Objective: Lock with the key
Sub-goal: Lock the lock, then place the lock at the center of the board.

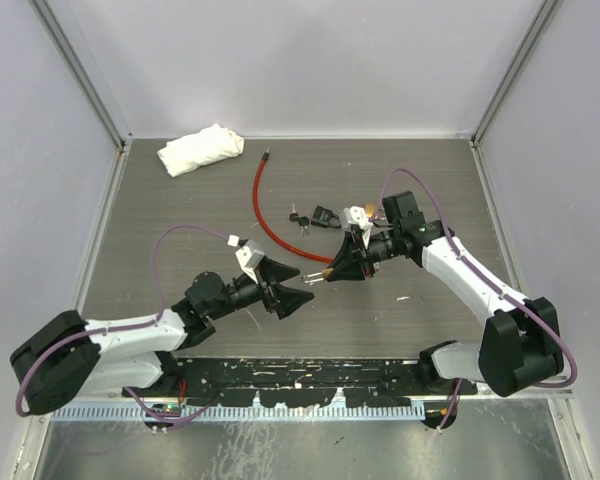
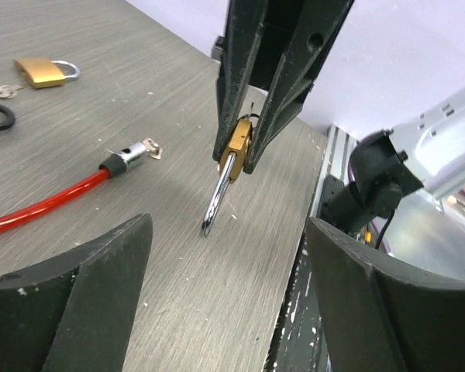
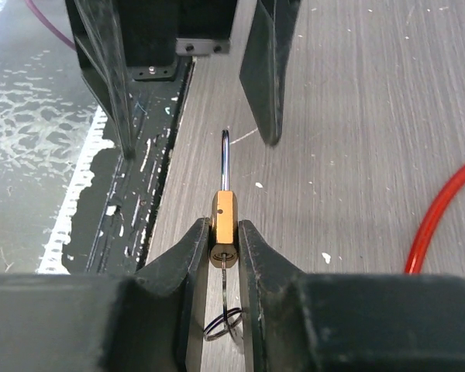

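Note:
My right gripper [image 3: 224,230] is shut on a small brass padlock [image 3: 224,219], its fingers pinching the body from both sides. A key [image 3: 227,280] sticks out of the keyhole on the lock's underside, and a wire ring [image 3: 223,324] hangs from it between the fingers. The steel shackle [image 2: 217,194] points away toward my left gripper [image 2: 229,226], which stands open just short of the shackle tip, touching nothing. From above, the padlock [image 1: 325,272] hangs between the left gripper [image 1: 302,283] and the right gripper [image 1: 334,268] at mid-table.
A red cable lock [image 1: 261,167] curves across the table behind the grippers, its metal end [image 2: 132,157] lying near the held padlock. A second brass padlock [image 2: 43,71] and loose keys [image 1: 298,218] lie beyond it. A white cloth [image 1: 201,149] sits at the back left.

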Available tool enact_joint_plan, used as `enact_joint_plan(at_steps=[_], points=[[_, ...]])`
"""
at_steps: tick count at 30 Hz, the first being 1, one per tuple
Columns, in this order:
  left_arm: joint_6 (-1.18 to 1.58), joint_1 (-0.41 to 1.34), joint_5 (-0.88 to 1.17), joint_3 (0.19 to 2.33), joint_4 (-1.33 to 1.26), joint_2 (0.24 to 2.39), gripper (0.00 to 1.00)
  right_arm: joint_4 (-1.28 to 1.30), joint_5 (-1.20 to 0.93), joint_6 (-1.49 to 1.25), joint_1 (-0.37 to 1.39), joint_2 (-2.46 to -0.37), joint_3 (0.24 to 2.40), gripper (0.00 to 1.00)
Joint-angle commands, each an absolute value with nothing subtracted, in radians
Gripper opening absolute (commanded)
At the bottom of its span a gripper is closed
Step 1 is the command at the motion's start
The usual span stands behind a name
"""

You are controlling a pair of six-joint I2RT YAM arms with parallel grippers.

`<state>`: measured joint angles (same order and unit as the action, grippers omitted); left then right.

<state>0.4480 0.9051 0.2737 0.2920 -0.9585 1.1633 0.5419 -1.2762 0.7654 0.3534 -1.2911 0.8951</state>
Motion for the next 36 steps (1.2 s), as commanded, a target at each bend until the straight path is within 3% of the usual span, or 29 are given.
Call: enact_joint_plan(at_steps=[1, 4, 13, 36], points=[[0.47, 0.908, 0.102, 0.264, -0.835, 1.027, 0.86, 0.653, -1.276, 0.908, 0.321, -1.301, 0.97, 0.01], [0.501, 0.909, -0.021, 0.25, -0.668, 0.921, 0.99, 0.704, -1.256, 0.95, 0.287, -1.307, 0.996, 0.01], [0.607, 0.908, -0.172, 0.168, -0.458, 0.729, 0.98, 0.712, -1.225, 0.939, 0.185, -1.299, 1.016, 0.03], [0.653, 0.907, -0.142, 0.173, -0.521, 0.901, 0.98, 0.483, -1.038, 0.677, 0.065, -1.29, 0.978, 0.04]])
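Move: The brass lock sits in my right fingers. From my left hand, which has just let its shackle go, its body is about 7 cm to the right, 3 cm ahead and level. From my right hand, the second brass padlock lies on the table some 23 cm ahead, 13 cm right and 16 cm below. On that table too, the black padlock is about 22 cm straight ahead, and the red cable's end about 9 cm ahead and 10 cm right. With its fingers opening the rest of the way, my left hand backs off the lock's shackle end about 8 cm to my left, then sinks some 10 cm towards bare table, its fingers swinging forward and tipping down. Meanwhile my right hand keeps its pinch on the lock body and carries it level, forward and right by about 12 cm towards the second brass padlock, turning clockwise a good 20 degrees. ##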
